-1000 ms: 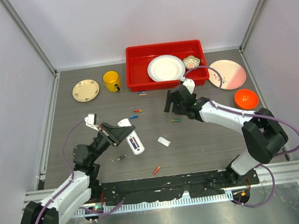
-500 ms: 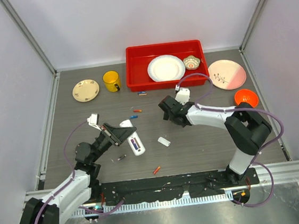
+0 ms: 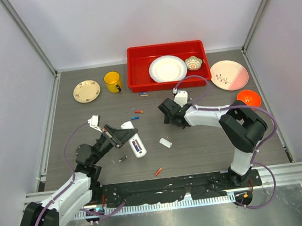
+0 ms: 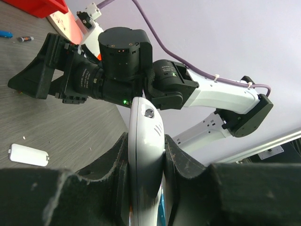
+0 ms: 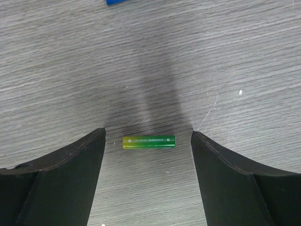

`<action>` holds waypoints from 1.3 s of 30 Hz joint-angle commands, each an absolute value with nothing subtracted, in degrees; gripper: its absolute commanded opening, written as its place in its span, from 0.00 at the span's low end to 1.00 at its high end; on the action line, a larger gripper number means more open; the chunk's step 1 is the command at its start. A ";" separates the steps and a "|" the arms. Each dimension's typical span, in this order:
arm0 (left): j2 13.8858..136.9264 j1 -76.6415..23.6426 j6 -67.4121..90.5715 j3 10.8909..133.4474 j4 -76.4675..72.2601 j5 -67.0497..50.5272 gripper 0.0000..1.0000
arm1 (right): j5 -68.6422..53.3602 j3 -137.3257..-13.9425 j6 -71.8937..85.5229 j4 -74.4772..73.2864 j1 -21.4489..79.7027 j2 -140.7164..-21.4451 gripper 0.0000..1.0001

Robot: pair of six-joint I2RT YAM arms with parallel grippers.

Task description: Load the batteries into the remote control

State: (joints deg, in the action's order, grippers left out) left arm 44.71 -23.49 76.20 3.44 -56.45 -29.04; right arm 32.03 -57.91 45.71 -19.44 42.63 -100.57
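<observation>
My left gripper (image 3: 120, 137) is shut on the white remote control (image 3: 135, 143), holding it edge-on between the pads (image 4: 146, 155). A coloured battery shows in the remote's open back. The small white back cover (image 3: 166, 142) lies on the table to the right of the remote, also seen in the left wrist view (image 4: 28, 155). My right gripper (image 3: 169, 114) hangs low over the table and is open. A green battery (image 5: 149, 141) lies flat between its fingers, touching neither. Loose batteries lie around: blue (image 3: 135, 117), orange (image 3: 138, 112), red (image 3: 158, 171), black (image 3: 123, 159).
A red bin (image 3: 136, 78) at the back holds a white plate (image 3: 167, 68) and a small bowl (image 3: 193, 62). A yellow cup (image 3: 112, 82) and cream plate (image 3: 86, 91) stand back left; a pink plate (image 3: 229, 75) and orange bowl (image 3: 248, 99) on the right.
My right arm has swung left and lowered over the green battery, its jaws narrowing a little. The left arm and the remote have stayed put.
</observation>
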 commanded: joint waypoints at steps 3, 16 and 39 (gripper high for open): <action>43.86 -23.64 75.67 3.08 -58.18 -28.48 0.00 | 32.34 -59.41 44.12 -17.40 42.71 -101.51 0.78; 44.12 -23.82 75.32 3.08 -58.18 -28.39 0.00 | 31.38 -58.80 42.71 -16.70 42.71 -101.78 0.70; 43.16 -23.91 75.23 2.90 -56.69 -28.04 0.00 | 28.48 -52.74 41.05 -12.41 42.71 -96.86 0.31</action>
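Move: The green battery lies right between the right hand's open fingertips, about 1 cm below. A blue battery is some 11 cm straight ahead of it, a dark battery about as far ahead but 7 cm to the right, and the white battery cover about 11 cm back and 8 cm left. From the left hand, still holding the remote, the green battery is roughly 11 cm ahead, 23 cm right and 21 cm below. The right hand sinks barely 1 cm over the green battery while its fingers close onto the battery's two ends. ##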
